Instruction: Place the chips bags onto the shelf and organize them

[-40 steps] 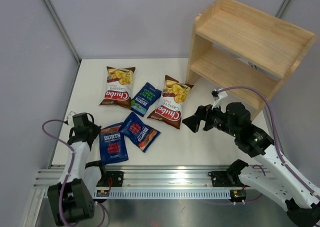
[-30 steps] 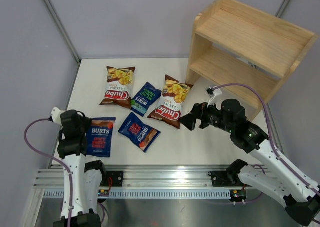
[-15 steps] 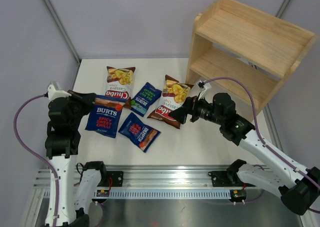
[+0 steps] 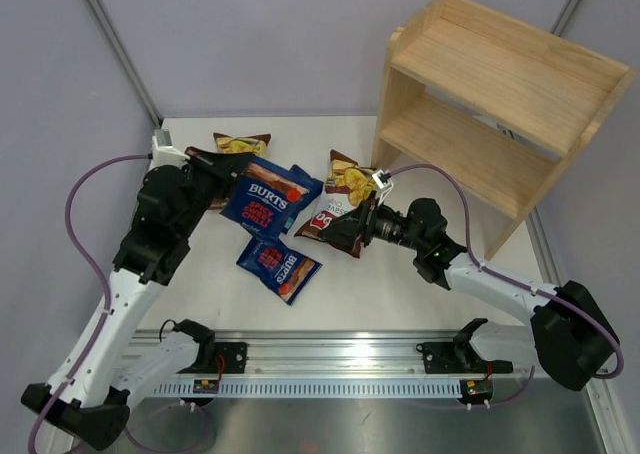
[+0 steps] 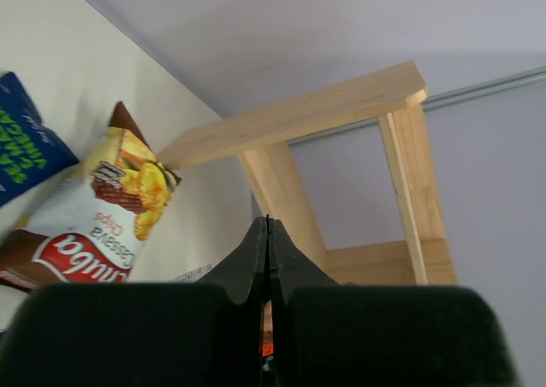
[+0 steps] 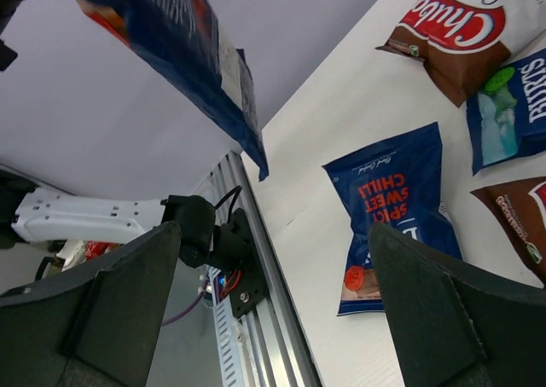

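Observation:
My left gripper (image 4: 226, 173) is shut on a dark blue, red-accented Burts bag (image 4: 266, 197) and holds it in the air above the table; from the right wrist that bag (image 6: 192, 59) hangs at upper left. A second red-accented Burts bag (image 4: 280, 263) (image 6: 394, 201) lies flat near the front. The green Burts bag (image 4: 308, 188) (image 5: 24, 141) peeks out behind the held one. One Chuba bag (image 4: 341, 202) (image 5: 95, 212) lies mid-table, with my open, empty right gripper (image 4: 354, 230) (image 6: 273, 310) high above it. The other Chuba bag (image 4: 240, 142) is partly hidden at the back. The wooden shelf (image 4: 492, 96) (image 5: 324, 114) stands back right.
The metal base rail (image 4: 330, 356) (image 6: 260, 319) runs along the near table edge. Grey walls close in the left side and back. The left arm's purple cable (image 4: 90, 189) loops out to the left.
The left arm has lifted the Burts bag off the table and carried it back and to the right. The right gripper has moved left, high above the nearer Chuba bag.

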Action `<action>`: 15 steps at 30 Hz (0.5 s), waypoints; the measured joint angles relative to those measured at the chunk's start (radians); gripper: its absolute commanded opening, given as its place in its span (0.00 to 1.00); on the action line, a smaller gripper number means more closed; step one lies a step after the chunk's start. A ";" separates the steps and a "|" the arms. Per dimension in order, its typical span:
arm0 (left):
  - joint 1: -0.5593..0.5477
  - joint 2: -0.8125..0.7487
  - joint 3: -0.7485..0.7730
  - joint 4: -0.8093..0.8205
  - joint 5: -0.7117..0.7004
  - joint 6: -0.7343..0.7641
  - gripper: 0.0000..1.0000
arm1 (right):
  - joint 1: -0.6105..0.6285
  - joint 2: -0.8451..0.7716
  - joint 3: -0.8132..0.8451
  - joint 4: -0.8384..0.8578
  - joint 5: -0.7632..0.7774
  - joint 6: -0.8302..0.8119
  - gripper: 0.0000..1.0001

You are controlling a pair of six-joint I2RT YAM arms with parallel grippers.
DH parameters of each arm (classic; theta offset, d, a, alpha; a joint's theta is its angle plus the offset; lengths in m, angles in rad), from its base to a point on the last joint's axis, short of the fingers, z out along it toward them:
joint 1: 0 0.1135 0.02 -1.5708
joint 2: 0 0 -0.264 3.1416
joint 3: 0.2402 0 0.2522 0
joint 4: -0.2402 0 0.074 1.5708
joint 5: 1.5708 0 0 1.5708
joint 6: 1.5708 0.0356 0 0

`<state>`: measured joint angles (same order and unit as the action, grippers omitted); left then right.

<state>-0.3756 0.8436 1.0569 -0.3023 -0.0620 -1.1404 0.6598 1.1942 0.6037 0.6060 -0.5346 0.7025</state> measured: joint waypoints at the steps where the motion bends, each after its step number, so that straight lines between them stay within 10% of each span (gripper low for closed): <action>1: -0.031 0.020 0.011 0.013 -0.018 -0.020 0.00 | 0.005 0.014 -0.015 0.044 -0.003 0.007 1.00; 15: -0.435 0.131 0.068 0.212 -0.256 -0.190 0.00 | 0.072 0.003 -0.089 0.365 0.061 -0.066 0.99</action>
<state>-0.8104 0.9745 1.1248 -0.0898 -0.3183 -1.3300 0.7322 1.1973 0.5152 0.9707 -0.4740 0.6365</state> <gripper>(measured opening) 0.005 0.993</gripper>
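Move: From my left hand, which holds a blue Burts bag, my open right gripper is some 20 cm to the right, 5 cm back and 13 cm lower. From my right hand, the held bag's middle lies about 16 cm left, 2 cm ahead and 8 cm up. On the table, 11 cm below my right hand, the other blue Burts bag lies about 17 cm left and level with it, and the near Chuba bag is 16 cm straight ahead. With my left fingers still shut on the Burts bag, I carry it about 10 cm right towards my open right gripper, rising some 5 cm and easing back a little near the end, while the wrist rolls right side up and yaws clockwise. My right hand stays wide open, rises about 4 cm and draws back slightly, rolling its forward side up some 15 degrees. ##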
